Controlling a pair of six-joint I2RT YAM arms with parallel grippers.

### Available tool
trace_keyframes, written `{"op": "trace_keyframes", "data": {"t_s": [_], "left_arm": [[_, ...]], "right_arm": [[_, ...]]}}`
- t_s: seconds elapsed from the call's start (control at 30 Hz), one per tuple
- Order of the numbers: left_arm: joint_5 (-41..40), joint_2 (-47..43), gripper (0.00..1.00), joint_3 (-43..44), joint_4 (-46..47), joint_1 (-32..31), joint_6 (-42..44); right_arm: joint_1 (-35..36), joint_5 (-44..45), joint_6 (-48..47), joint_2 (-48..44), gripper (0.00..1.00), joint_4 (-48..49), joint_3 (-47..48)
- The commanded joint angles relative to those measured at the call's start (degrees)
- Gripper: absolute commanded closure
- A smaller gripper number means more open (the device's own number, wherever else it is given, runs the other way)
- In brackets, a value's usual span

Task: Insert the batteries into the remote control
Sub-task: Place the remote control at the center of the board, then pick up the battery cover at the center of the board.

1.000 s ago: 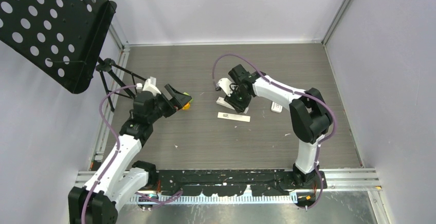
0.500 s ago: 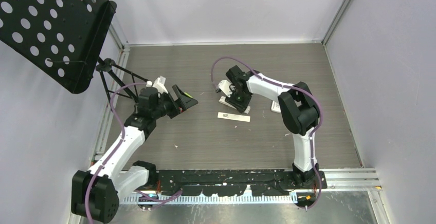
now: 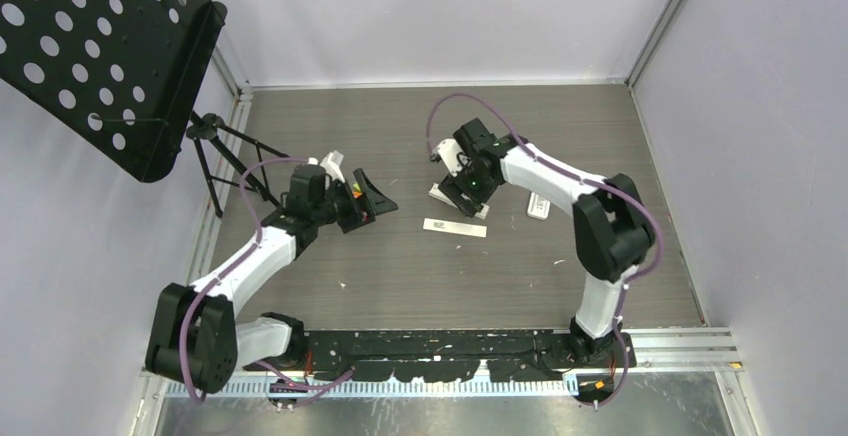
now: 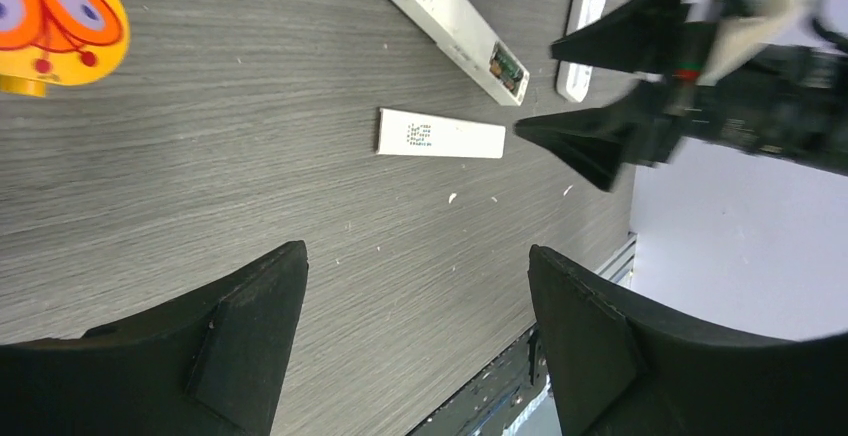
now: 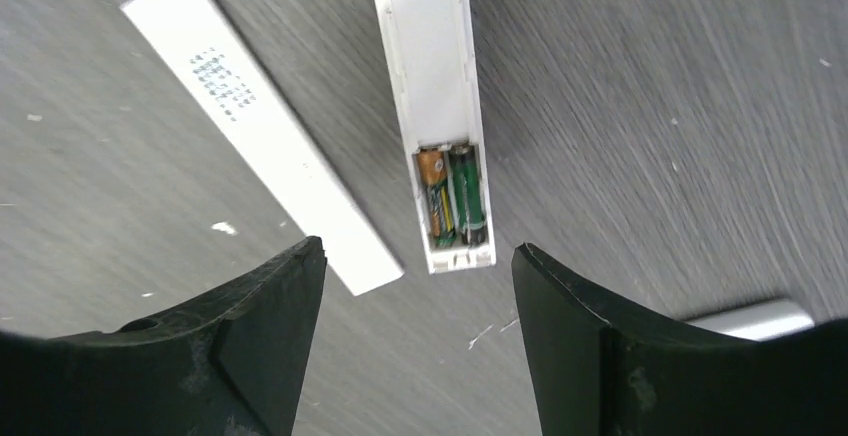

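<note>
The white remote control (image 5: 428,76) lies back-up on the grey table, its battery bay open at the near end. Two batteries (image 5: 452,196) lie side by side in the bay, one with a brownish end, one green and dark. My right gripper (image 5: 418,249) hangs open just above that end, touching nothing. The flat white cover (image 5: 260,126) lies in front of the remote. In the top view the remote control (image 3: 458,202) sits under my right gripper (image 3: 469,189). My left gripper (image 4: 418,256) is open and empty over bare table, left of the cover (image 4: 440,134).
An orange-and-green toy (image 4: 50,16) lies just beside my left gripper (image 3: 372,202). A second white remote (image 3: 538,208) lies right of the first, near the right forearm. A black tripod (image 3: 225,151) with a perforated panel stands at the far left.
My right gripper has opened and drawn back slightly from the remote's open end. The left arm has moved slightly right, toward the table's middle.
</note>
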Motion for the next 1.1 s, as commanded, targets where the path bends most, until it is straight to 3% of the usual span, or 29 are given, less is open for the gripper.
{"op": "trace_keyframes", "data": {"t_s": [0.0,0.13,0.2,0.4,0.6,0.8,1.07], "left_arm": [[-2.55,4.01,0.18,1.6,5.74,-3.64,0.98],[-5.13,9.49,0.23,1.36,9.92,-7.92,0.25],[-6.94,12.39,0.25,1.62,12.12,-9.98,0.95],[-10.01,20.16,0.32,4.37,14.56,-12.73,2.61],[-13.95,25.47,0.39,6.37,13.89,-13.1,0.27],[-14.24,29.66,0.52,7.34,16.39,-13.51,-1.63],[-8.77,34.83,0.59,10.29,16.82,-13.65,-3.45]], "right_arm": [[0.14,1.13,14.34,-9.76,0.26,6.8,-4.17],[-0.56,12.57,36.36,-14.52,0.36,12.81,-10.38],[-0.65,10.87,45.17,-17.54,0.43,16.34,-15.92],[-0.64,12.97,65.76,-24.81,0.45,26.38,-31.04],[-0.65,10.78,72.39,-24.27,0.45,30.77,-34.92],[-0.7,15.51,74.88,-24.2,0.46,31.49,-37.16],[-1.0,12.8,75.3,-20.86,0.55,31.19,-36.16]]}}
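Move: The battery cover lies about 16 cm to the left hand's right, 3 cm ahead and 13 cm down; the orange toy is some 8 cm ahead and 3 cm left of that hand. For the right hand, just off the remote control, the cover is roughly 4 cm back, 3 cm left and 5 cm below, with the remote 2 cm ahead and 3 cm left, and the spare remote 13 cm right, level with it. The left hand sinks about 10 cm while swinging right and then reaching forward, closing in on the left end of the battery cover as its wide-open fingers narrow to under half open. Meanwhile the right hand, already free of the remote control, rises some 4 cm, then draws back, a little right and down past its starting height to the cover's right end, turning about 70 degrees clockwise and narrowing its fingers to about half open. ##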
